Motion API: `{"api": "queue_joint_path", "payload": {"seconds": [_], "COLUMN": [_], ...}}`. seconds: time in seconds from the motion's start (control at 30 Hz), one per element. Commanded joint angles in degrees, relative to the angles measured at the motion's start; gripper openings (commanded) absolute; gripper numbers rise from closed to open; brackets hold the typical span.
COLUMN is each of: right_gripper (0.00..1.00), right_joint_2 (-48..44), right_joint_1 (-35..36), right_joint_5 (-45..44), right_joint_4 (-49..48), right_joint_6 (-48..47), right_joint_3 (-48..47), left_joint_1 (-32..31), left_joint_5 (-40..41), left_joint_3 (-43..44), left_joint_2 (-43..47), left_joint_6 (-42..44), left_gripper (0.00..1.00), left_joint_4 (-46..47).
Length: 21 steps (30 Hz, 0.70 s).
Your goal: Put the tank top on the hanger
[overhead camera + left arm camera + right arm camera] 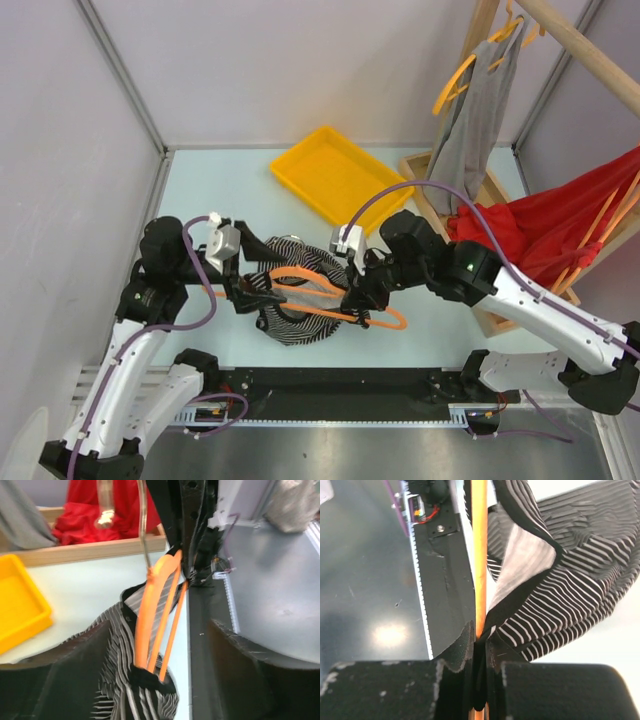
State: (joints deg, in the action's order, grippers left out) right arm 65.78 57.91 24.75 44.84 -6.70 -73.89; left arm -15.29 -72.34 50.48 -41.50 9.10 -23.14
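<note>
The striped tank top (300,312) hangs bunched above the table between the arms, with the orange hanger (310,276) threaded through it and sticking out to the right. My left gripper (243,290) stands wide open at the garment's left side. In the left wrist view the hanger (150,610) runs into the tank top's (115,650) dark edge between the spread fingers of this gripper (160,680). My right gripper (357,300) is shut on the tank top's dark strap edge (520,605); the hanger bar (479,555) runs through the same gap in the gripper (480,639).
A yellow tray (330,175) sits behind the garment. At the right stand a wooden crate (500,315), a big red cloth (560,220) and a grey garment (475,110) hanging from a wooden rail (590,50). A black rail (340,385) lines the near edge.
</note>
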Motion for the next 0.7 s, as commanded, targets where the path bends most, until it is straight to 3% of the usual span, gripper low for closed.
{"api": "queue_joint_path", "payload": {"seconds": [0.0, 0.17, 0.3, 0.53, 0.67], "right_gripper": [0.0, 0.0, 0.0, 0.0, 0.0], "right_joint_2": [-2.9, -4.8, -6.2, -10.1, -11.5], "right_joint_1": [0.2, -0.5, -5.6, -14.6, -20.5], "right_joint_5": [-7.4, -19.5, -22.4, -35.2, -42.9], "right_joint_4": [0.6, 4.0, 6.1, 11.1, 19.8], "right_joint_6": [6.3, 14.0, 19.0, 25.9, 29.9], "right_joint_3": [0.4, 2.8, 3.4, 1.2, -2.5], "left_joint_1": [0.3, 0.4, 1.2, 2.5, 2.7], "left_joint_5": [8.5, 24.2, 36.2, 40.2, 40.7], "left_joint_3": [1.6, 0.9, -0.7, -2.1, -2.3], "left_joint_2": [0.5, 1.7, 3.2, 5.2, 5.4], "left_joint_6": [0.3, -2.0, -2.8, -3.6, -3.7], "left_gripper": [0.99, 0.99, 0.99, 1.0, 0.99], "left_joint_4": [1.9, 4.1, 5.5, 7.0, 7.2]}}
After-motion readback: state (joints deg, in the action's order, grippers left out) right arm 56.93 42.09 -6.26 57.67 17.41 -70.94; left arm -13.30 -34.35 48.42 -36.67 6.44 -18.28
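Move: The left hand, already open around the orange hanger, has the hanger's middle about 7 cm to its right and 2 cm back, with the striped tank top's body roughly 6 cm right, level fore-and-aft and 12 cm below. The right hand holds the hanger and a black strap; the hanger's middle is some 13 cm left and 2 cm ahead of it, the tank top body 14 cm left, 4 cm ahead. From that hand the rack base's left rail is about 27 cm right and 17 cm ahead, the yellow tray 33 cm ahead and 4 cm left. Still pinching the hanger bar and black strap together, the right hand carries them right and forward towards the rack base, about 16 cm in all and dipping some 3 cm on the way, while it swings clockwise some 55 degrees so its fingers come to point forward-left. The left hand finishes opening and draws clear of the hanger, going forward with a smaller shift left and turning counter-clockwise until its empty fingers point forward-right. ##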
